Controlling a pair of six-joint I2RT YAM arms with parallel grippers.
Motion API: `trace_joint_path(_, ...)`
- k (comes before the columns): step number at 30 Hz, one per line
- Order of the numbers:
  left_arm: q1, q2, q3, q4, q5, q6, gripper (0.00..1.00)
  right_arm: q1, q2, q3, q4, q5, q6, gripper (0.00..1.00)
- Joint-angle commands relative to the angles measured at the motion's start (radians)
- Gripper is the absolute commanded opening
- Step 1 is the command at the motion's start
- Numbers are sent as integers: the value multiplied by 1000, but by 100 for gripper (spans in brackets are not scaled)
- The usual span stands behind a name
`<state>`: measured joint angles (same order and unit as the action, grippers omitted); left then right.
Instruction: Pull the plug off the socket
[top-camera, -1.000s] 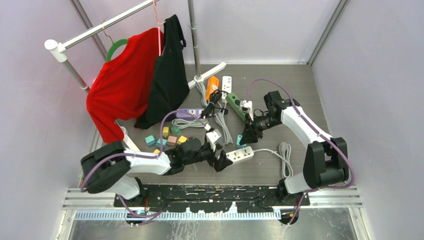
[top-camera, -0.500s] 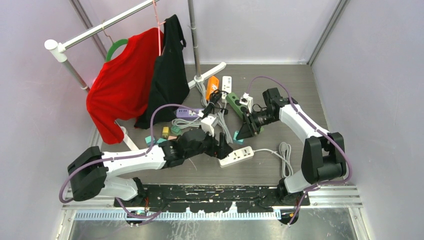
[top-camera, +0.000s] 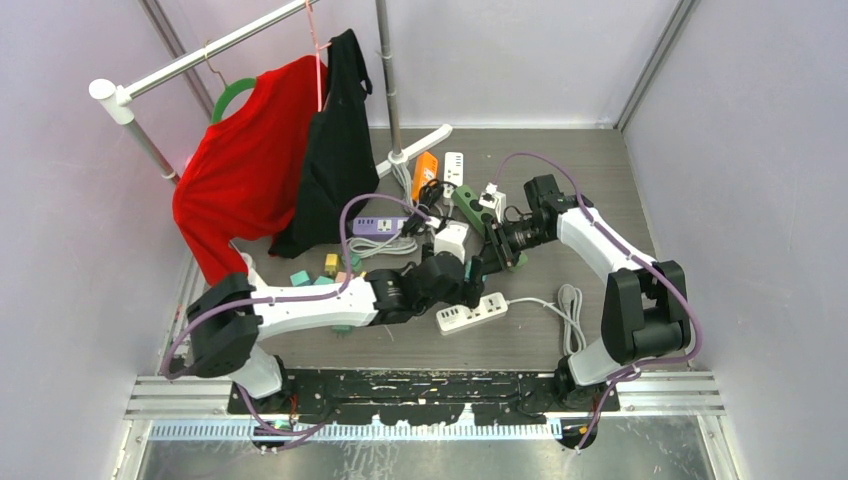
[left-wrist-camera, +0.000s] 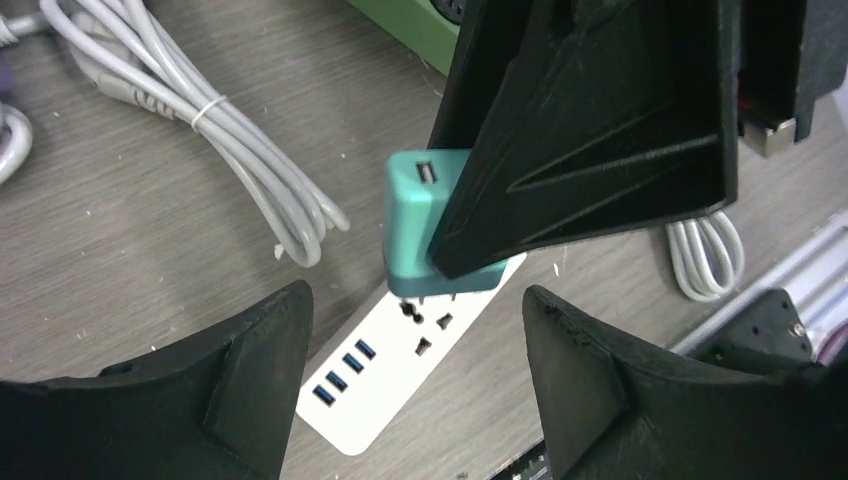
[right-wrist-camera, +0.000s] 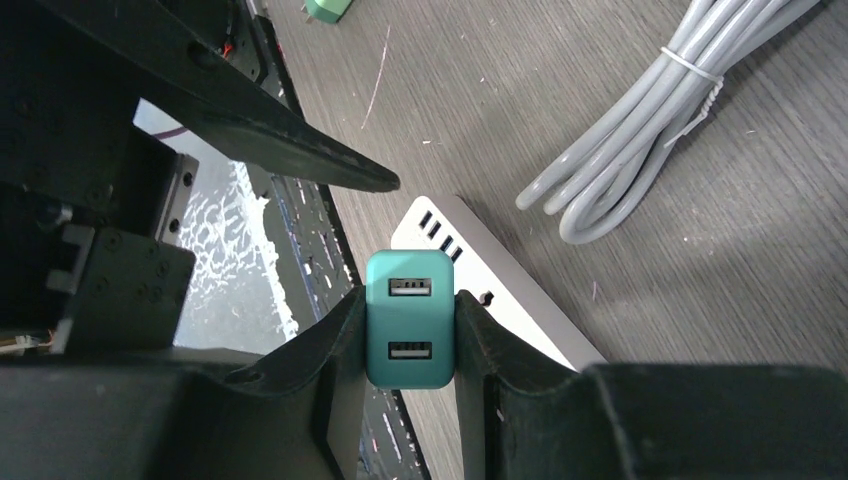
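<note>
A teal two-port USB plug (right-wrist-camera: 408, 320) is pinched between the fingers of my right gripper (right-wrist-camera: 408, 300), which is shut on it. The plug (left-wrist-camera: 420, 220) hangs just above the white power strip (left-wrist-camera: 400, 370), prongs showing and free of the socket holes. My left gripper (left-wrist-camera: 412, 330) is open, its fingers (left-wrist-camera: 250, 380) straddling the plug over the strip. From the top camera, both grippers meet over the strip (top-camera: 470, 313): the left (top-camera: 462, 288) and the right (top-camera: 492, 262).
A bundled grey cable (right-wrist-camera: 640, 140) lies beside the strip, its coil (top-camera: 570, 300) to the right. Behind are a green strip (top-camera: 470, 210), purple strip (top-camera: 385, 225), orange strip (top-camera: 425, 172) and coloured blocks (top-camera: 330, 265). A rack with red (top-camera: 250, 160) and black garments stands at the back left.
My left arm has reached rightward and away from the strip's left end, its fingers narrowing somewhat. The right gripper shifted slightly with the teal plug.
</note>
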<state>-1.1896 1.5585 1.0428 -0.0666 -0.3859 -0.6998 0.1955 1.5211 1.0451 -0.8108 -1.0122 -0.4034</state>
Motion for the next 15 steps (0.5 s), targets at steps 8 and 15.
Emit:
trace_joint_path(8, -40, 175, 221, -135, -222, 51, 67, 12, 8, 26, 25, -34, 32, 13)
trace_joint_path(15, -39, 214, 251, -159, -251, 77, 27, 15, 16, 26, 25, -32, 35, 15)
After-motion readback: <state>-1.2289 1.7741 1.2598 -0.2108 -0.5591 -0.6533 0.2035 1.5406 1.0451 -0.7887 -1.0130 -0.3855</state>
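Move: The teal plug, already off the white power strip, sits in the right hand's fingers; from the left hand it is about 3 cm ahead, 3 cm to the right and 2 cm lower. The white power strip lies about 7 cm beneath the left hand, some 1 cm to its right. From the left hand, the green power strip is roughly 17 cm ahead and 5 cm right, and the grey cable bundle about 12 cm ahead and 5 cm left. The teal plug stays pinched in the nearly still right hand while the left hand comes down, forward and to the right onto it, about 3.5 cm in all. The left hand tilts some 12 degrees, its fingers dipping more steeply, and its wide-open jaws come to straddle the plug and close by roughly a third, up against its two free sides. ##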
